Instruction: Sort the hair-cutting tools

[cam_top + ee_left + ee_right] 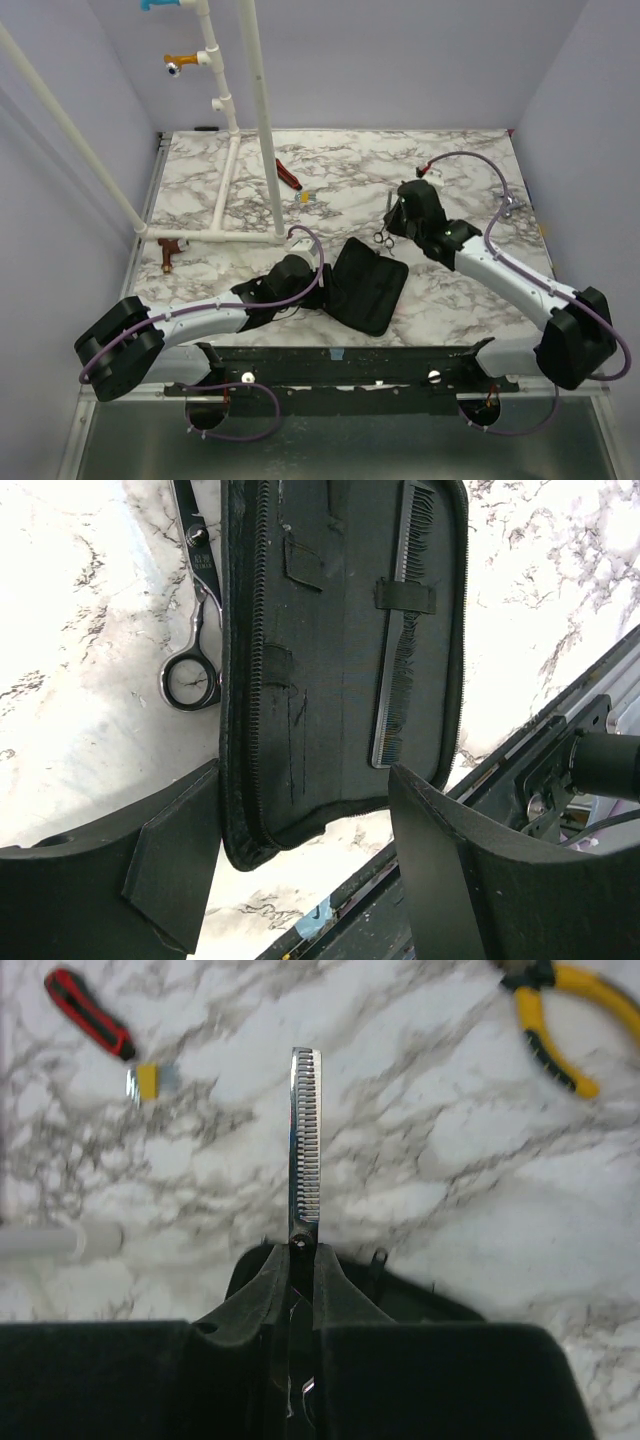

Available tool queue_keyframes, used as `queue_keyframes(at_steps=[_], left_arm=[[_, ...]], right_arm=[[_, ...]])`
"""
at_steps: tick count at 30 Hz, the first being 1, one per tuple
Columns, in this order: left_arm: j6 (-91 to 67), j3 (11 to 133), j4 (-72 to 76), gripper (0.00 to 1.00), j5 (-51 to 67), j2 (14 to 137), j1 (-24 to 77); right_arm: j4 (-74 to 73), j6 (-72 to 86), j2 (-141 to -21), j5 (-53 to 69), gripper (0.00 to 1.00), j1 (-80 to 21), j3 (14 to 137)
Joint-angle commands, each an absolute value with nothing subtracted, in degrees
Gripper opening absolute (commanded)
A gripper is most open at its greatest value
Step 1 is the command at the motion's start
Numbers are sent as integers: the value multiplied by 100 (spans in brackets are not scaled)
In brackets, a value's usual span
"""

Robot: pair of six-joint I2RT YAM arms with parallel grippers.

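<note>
An open black case (pixel 368 287) lies near the table's front edge, and a black comb (pixel 405 630) is strapped inside its right half. One pair of silver scissors (pixel 195 630) lies flat on the marble just beyond the case's far end. My left gripper (pixel 300 780) is open, its fingers either side of the case's near end, holding nothing. My right gripper (pixel 302 1252) is shut on a second pair of silver scissors (pixel 306 1130), whose toothed blade sticks out forward above the table. In the top view the right gripper (pixel 398 222) hovers just beyond the case's far corner.
A red-and-black-handled tool (pixel 88 1012) and a small yellow piece (pixel 150 1082) lie at the far left. Yellow-handled pliers (pixel 560 1020) lie at the far right. A white pipe frame (pixel 262 120) stands at the back left. The black front rail (pixel 520 770) runs close to the case.
</note>
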State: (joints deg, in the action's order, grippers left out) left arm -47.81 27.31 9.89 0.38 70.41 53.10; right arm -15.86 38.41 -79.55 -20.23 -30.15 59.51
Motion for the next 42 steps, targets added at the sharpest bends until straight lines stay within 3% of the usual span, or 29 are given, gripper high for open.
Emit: queue_keyframes(at_steps=[1, 11, 28, 42], left_arm=[[-4905, 2855, 1022, 65, -326, 7094, 5421], [-5329, 2702, 1082, 65, -826, 7019, 5613], [-5594, 2735, 454, 56, -1603, 6829, 5941], [-5691, 2443, 531, 36, -1654, 6724, 5957]], right_arm=[[-1734, 4264, -7061, -2023, 1, -3679, 5031], [-1784, 4938, -5039, -1097, 1, -3900, 3169], [-702, 5146, -5346, -46, 1, -4465, 2522], [-320, 5282, -5898, -423, 1, -5257, 2568]])
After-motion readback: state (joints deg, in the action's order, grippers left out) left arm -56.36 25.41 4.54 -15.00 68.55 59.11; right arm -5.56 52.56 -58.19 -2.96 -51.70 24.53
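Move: Behind and below the right hand, which already grips the toothed scissors, the open black case's middle lies about 16 cm back, 8 cm left and 15 cm down; the comb strapped in it is 4 cm right of that middle. The other scissors, beside the case's left edge, are about 11 cm back and 15 cm left of this hand. From the left hand, the case's middle is some 3 cm ahead, 8 cm right and 5 cm below. Carrying the toothed scissors back some 20 cm, the right arm sinks about 10 cm and shifts left over the open case, fast at first, then slower, turning counter-clockwise and tipping its fingers farther down while keeping its grip. At the case's near left corner the left hand eases about 2 cm down and left, turns slightly counter-clockwise and partly closes its fingers around the corner. ##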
